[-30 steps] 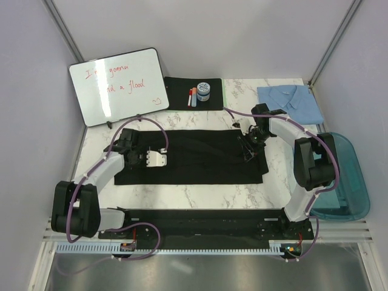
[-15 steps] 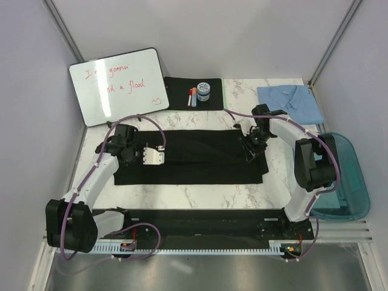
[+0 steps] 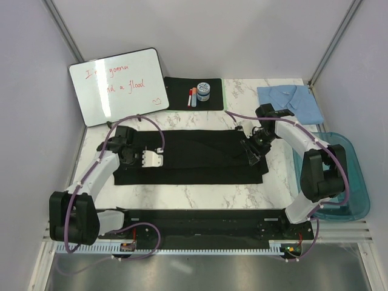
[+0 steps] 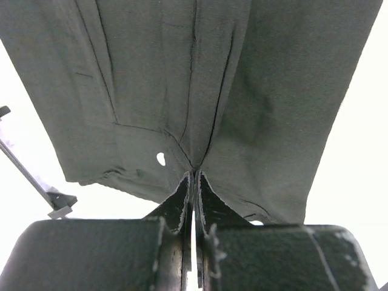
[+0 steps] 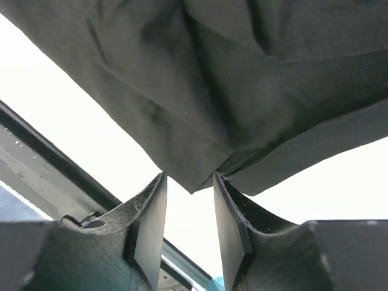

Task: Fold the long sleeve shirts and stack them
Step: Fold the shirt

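The large black shirt (image 3: 200,159) lies folded into a long strip across the middle of the table. My left gripper (image 3: 160,158) is at its left part, shut on a pinched ridge of the black fabric (image 4: 254,91), with the fingertips (image 4: 185,193) pressed together. My right gripper (image 3: 251,154) hovers over the strip's right end. It is open, and a corner of the black shirt (image 5: 212,79) hangs just at the gap between its fingers (image 5: 151,212). The light blue shirt (image 3: 290,100) lies folded at the back right.
A whiteboard (image 3: 118,85) leans at the back left. Beside it a black green-edged mat (image 3: 176,94) carries markers and a small jar (image 3: 203,91). A teal bin (image 3: 342,182) stands at the table's right edge.
My left gripper has closed on the black shirt and moved only a little. My right gripper has opened wider and the fabric corner has come free of its fingers.
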Motion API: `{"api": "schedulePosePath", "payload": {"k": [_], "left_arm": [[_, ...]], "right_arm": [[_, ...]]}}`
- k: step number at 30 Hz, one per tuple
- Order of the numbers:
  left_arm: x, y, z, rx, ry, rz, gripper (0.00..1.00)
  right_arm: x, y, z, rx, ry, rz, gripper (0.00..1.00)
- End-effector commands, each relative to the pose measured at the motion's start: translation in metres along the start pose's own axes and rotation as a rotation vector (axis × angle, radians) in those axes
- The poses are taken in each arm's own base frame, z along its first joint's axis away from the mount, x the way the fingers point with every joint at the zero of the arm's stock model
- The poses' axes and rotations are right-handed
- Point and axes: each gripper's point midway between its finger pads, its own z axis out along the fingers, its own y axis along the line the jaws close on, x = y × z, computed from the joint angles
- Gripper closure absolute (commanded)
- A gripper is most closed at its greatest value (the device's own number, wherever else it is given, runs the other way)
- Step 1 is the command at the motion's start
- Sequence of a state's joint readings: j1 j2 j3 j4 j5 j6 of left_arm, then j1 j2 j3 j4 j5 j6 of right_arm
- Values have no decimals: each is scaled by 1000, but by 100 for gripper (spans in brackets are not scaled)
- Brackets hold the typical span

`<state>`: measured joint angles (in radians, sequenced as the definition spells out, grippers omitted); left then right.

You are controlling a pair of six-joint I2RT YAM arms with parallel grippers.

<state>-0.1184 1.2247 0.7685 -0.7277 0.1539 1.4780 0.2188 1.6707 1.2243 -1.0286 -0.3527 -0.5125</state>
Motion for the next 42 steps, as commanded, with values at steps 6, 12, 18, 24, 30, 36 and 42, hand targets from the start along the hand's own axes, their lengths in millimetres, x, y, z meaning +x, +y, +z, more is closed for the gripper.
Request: {"api": "schedulePosePath", "payload": {"k": [6, 12, 18, 24, 30, 36, 42], "left_arm": [[-7, 36, -19, -35, -29, -12, 98], [11, -8, 5, 44, 37, 73, 96], [12, -13, 0, 102, 35, -49, 55], [-14, 20, -21, 81, -134, -367, 39], [-20, 45, -22, 39, -219, -670, 39], [-10, 61, -21, 26, -296, -1017, 23], [-5, 62, -27, 76, -454, -1161, 1]], "right_arm": [[-19, 7, -10, -47, -54, -13, 59], [-39, 15, -11, -69, -108, 7, 61], [-57, 34, 16, -66, -92, -38, 64], [-69, 20, 54, 77, -19, -84, 72], [-52, -19, 83, 188, 106, -63, 78], [-22, -46, 81, 214, 178, -23, 80], [-38, -74, 58, 279, 136, -44, 77]]}}
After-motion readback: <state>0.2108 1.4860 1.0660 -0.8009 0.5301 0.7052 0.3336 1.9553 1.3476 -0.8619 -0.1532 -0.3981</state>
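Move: The folded black shirt's right part, the patch to be pressed, lies about 7 cm left, 2 cm ahead and 6 cm below the right hand. The folded blue shirt is some 18 cm ahead and 13 cm to that hand's right; the teal bin sits roughly 26 cm right and 5 cm back. From the left hand, the black shirt's left end is about 5 cm left, 1 cm ahead and 4 cm below, with the whiteboard some 24 cm ahead and 4 cm left. The black shirt's right part gets the right hand: it swings left nearly 8 cm, sinks, narrows its fingers partway, presses down and drags the cloth right about 5 cm and somewhat forward. The shut left hand bobs up, dips back and down, then goes forward and up over the left end, opening wide and turning roughly 50 degrees counter-clockwise while its left side tips down. ##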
